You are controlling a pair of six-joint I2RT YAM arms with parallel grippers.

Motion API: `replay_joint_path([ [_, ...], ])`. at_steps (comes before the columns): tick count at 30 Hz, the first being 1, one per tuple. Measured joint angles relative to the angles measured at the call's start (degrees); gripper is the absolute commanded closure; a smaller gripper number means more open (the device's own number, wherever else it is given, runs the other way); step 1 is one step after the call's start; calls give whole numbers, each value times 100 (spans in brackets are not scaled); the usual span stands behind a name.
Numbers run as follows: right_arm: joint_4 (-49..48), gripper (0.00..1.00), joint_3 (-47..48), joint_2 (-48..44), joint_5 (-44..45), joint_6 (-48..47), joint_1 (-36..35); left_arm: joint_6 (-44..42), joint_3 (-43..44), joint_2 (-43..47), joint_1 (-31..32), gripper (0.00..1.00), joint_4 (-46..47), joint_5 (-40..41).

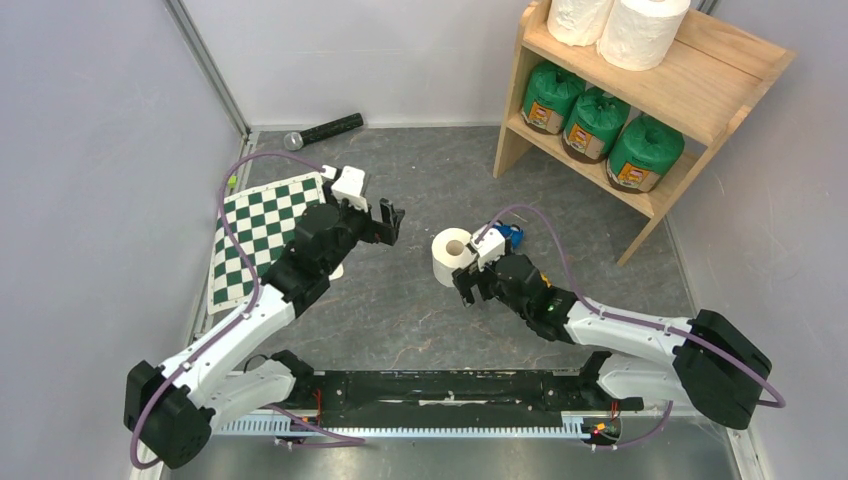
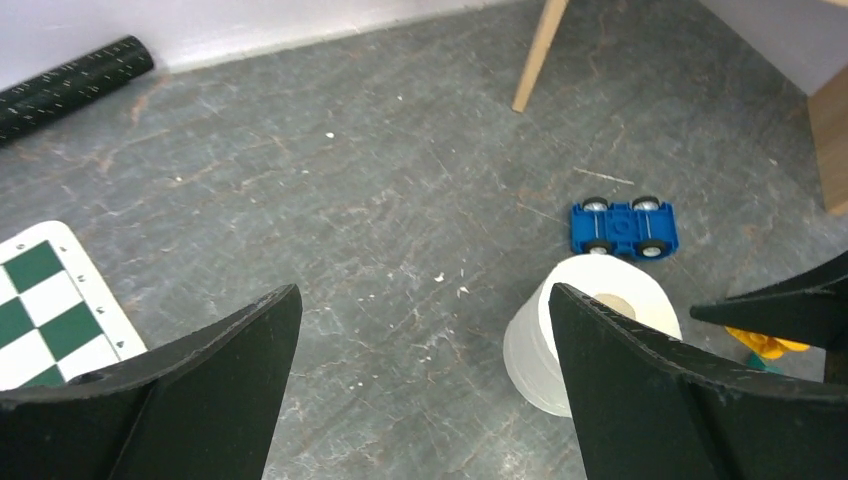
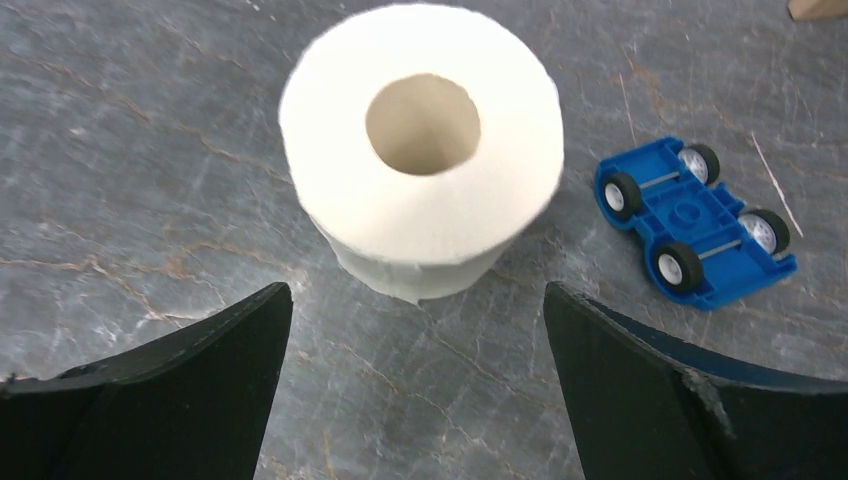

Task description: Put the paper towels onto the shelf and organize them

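One bare white paper towel roll (image 1: 452, 255) stands on end on the grey table, hollow core up. My right gripper (image 1: 468, 285) is open just on the near side of it; in the right wrist view the roll (image 3: 440, 225) sits ahead of the spread jaws (image 3: 417, 290), apart from both fingers. My left gripper (image 1: 392, 222) is open and empty to the roll's left, and the left wrist view shows the roll (image 2: 528, 350) partly behind its right finger (image 2: 640, 390). On the wooden shelf (image 1: 700, 75), two white rolls (image 1: 578, 18) (image 1: 645, 30) stand on top and three green wrapped rolls (image 1: 550, 95) (image 1: 595, 122) (image 1: 643, 152) sit below.
A blue toy car (image 1: 510, 236) lies upside down just right of the loose roll. A green-white checkerboard mat (image 1: 262, 235) lies under the left arm, and a black microphone (image 1: 322, 131) lies by the back wall. Walls close in on three sides.
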State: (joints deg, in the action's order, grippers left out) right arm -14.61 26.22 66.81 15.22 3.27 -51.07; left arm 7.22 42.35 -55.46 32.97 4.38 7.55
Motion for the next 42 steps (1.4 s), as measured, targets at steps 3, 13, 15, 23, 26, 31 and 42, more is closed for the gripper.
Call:
replay_joint_path([
  [3,-345,2,-66,0,-149,-48,24,22,0,-177,70,1,-4,-76],
  [13,367,3,890,118,-153,-157,160,24,0,-354,129,1,-138,-170],
  [15,680,4,1381,260,-85,-122,225,22,0,-354,129,1,-160,-168],
  [23,1888,14,2524,804,-136,-131,299,22,9,-354,129,1,-262,-81],
  [26,2286,17,2951,1189,-363,-173,297,22,28,-354,129,1,-326,79],
  [31,2798,28,3287,1558,-695,-328,297,22,96,-352,129,1,-463,437],
  [42,3762,36,4271,2514,-1307,-776,297,20,118,-352,129,1,-518,697],
])
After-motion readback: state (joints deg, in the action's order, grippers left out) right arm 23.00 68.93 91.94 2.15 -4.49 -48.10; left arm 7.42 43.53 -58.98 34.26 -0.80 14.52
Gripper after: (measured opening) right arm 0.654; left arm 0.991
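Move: The standing white paper towel roll is about 8 cm ahead of the right hand and 3 cm to its left, its middle some 4 cm lower. Seen from that roll, the blue toy car lies about 7 cm farther out and 14 cm to the right; the yellow toy is some 4 cm ahead of the right hand and 20 cm to its right. From the left hand the roll lies roughly 2 cm ahead, 15 cm right and 20 cm below. Right hand arcs up and left-forward, then dips 5 cm near the roll, fingers narrowing; left sinks 3 cm. ##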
